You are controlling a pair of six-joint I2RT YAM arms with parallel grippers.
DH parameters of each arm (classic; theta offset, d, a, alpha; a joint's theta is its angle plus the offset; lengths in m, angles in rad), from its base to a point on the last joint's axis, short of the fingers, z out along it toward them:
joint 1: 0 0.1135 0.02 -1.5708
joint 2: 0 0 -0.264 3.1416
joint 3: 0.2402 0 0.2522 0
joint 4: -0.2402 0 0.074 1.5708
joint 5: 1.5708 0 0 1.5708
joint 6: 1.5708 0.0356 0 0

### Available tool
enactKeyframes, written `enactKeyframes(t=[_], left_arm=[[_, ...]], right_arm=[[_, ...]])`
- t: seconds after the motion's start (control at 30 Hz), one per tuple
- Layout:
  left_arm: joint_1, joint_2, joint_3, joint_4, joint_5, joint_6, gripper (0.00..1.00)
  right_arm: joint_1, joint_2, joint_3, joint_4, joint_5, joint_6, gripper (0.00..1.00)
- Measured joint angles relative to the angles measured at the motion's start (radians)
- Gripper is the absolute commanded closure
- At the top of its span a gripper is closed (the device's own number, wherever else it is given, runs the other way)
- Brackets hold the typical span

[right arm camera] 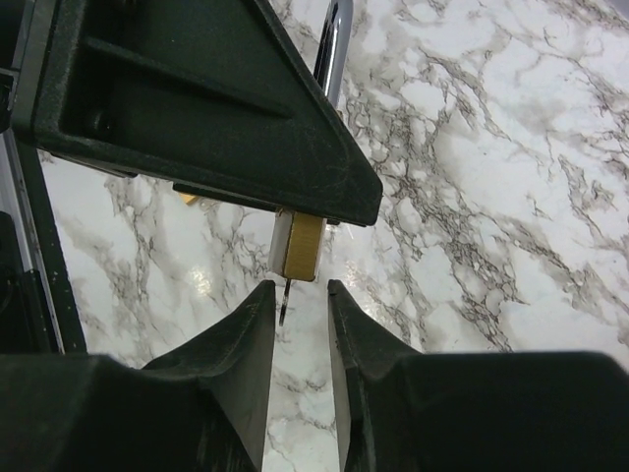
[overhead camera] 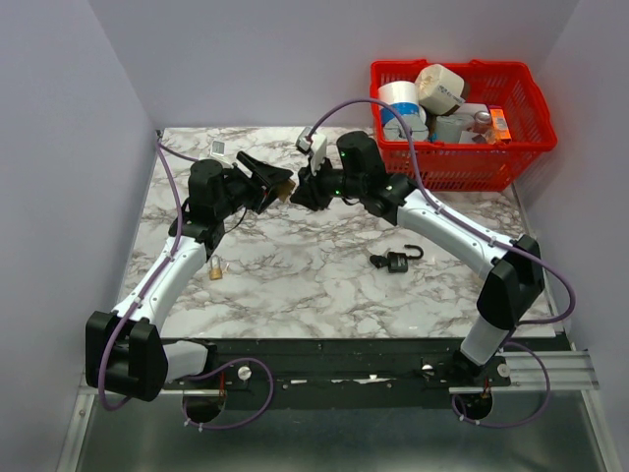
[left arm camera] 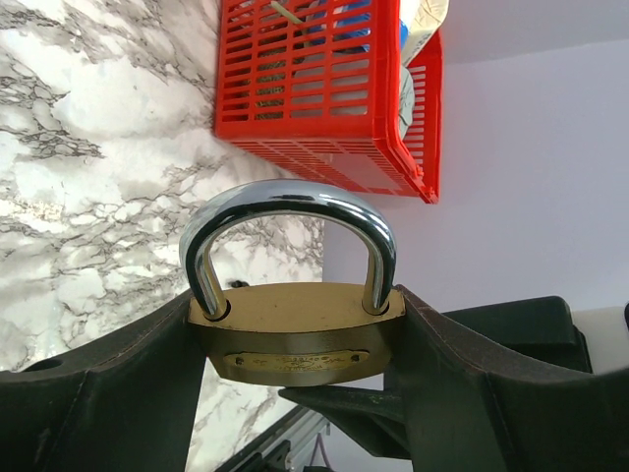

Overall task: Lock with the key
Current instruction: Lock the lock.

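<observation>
My left gripper is shut on a brass padlock, one finger on each side of its body. It holds the padlock above the table, and the steel shackle is closed. In the top view the padlock sits between the two grippers. My right gripper is open just below the padlock's underside. The key, seen edge-on as a thin sliver, sticks out of that underside. It lies in the gap close to my left finger, and the right finger stands clear of it.
A black padlock with its shackle open lies on the marble table, right of centre. A small brass padlock lies by the left arm. A red basket of items stands at the back right.
</observation>
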State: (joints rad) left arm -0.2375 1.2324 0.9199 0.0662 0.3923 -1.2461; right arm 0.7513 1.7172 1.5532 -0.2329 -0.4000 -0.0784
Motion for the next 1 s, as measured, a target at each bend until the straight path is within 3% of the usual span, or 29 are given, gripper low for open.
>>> enactKeyframes(t=[0.1, 0.13, 0.23, 0.63, 1.0], left_arm=[[0.0, 0.0, 0.001, 0.0, -0.003, -0.005, 0.96], [0.0, 0.002, 0.002, 0.0, -0.005, -0.006, 0.96], [0.0, 0.005, 0.004, 0.0, -0.012, -0.01, 0.96], [0.012, 0.022, 0.04, -0.035, -0.038, -0.021, 0.96], [0.118, 0.083, 0.103, -0.106, -0.09, 0.021, 0.98]], right_arm=[[0.005, 0.006, 0.0, 0.0, 0.005, -0.001, 0.74], [0.006, 0.008, 0.0, 0.0, 0.007, 0.0, 0.84], [0.007, 0.011, 0.0, -0.001, 0.012, 0.0, 0.99], [0.014, 0.01, -0.012, 0.031, 0.051, 0.014, 0.99], [0.036, -0.024, -0.124, 0.055, 0.053, 0.078, 0.99]])
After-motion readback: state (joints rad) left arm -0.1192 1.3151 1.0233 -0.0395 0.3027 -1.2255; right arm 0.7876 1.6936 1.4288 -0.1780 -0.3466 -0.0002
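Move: The key stands out of the brass padlock's body practically at the right fingers, about 1 cm to their left; the padlock is 3 cm left and 1 cm ahead. Counted from the left hand, the key is roughly 2 cm back, 2 cm right and 1 cm lower. On the table, some 20 cm below the right hand, a small padlock lies about 21 cm left and 7 cm back, a black padlock about 23 cm right and 7 cm back. The right fingers shut on the key and pinch it, the hand staying nearly put; then the left hand, still gripping the brass padlock, draws it away about 7 cm to the left and forward, turning some 10 degrees counter-clockwise. Late on, the right hand keeps its pinch and sinks about 3 cm while pulling back 2 cm. ##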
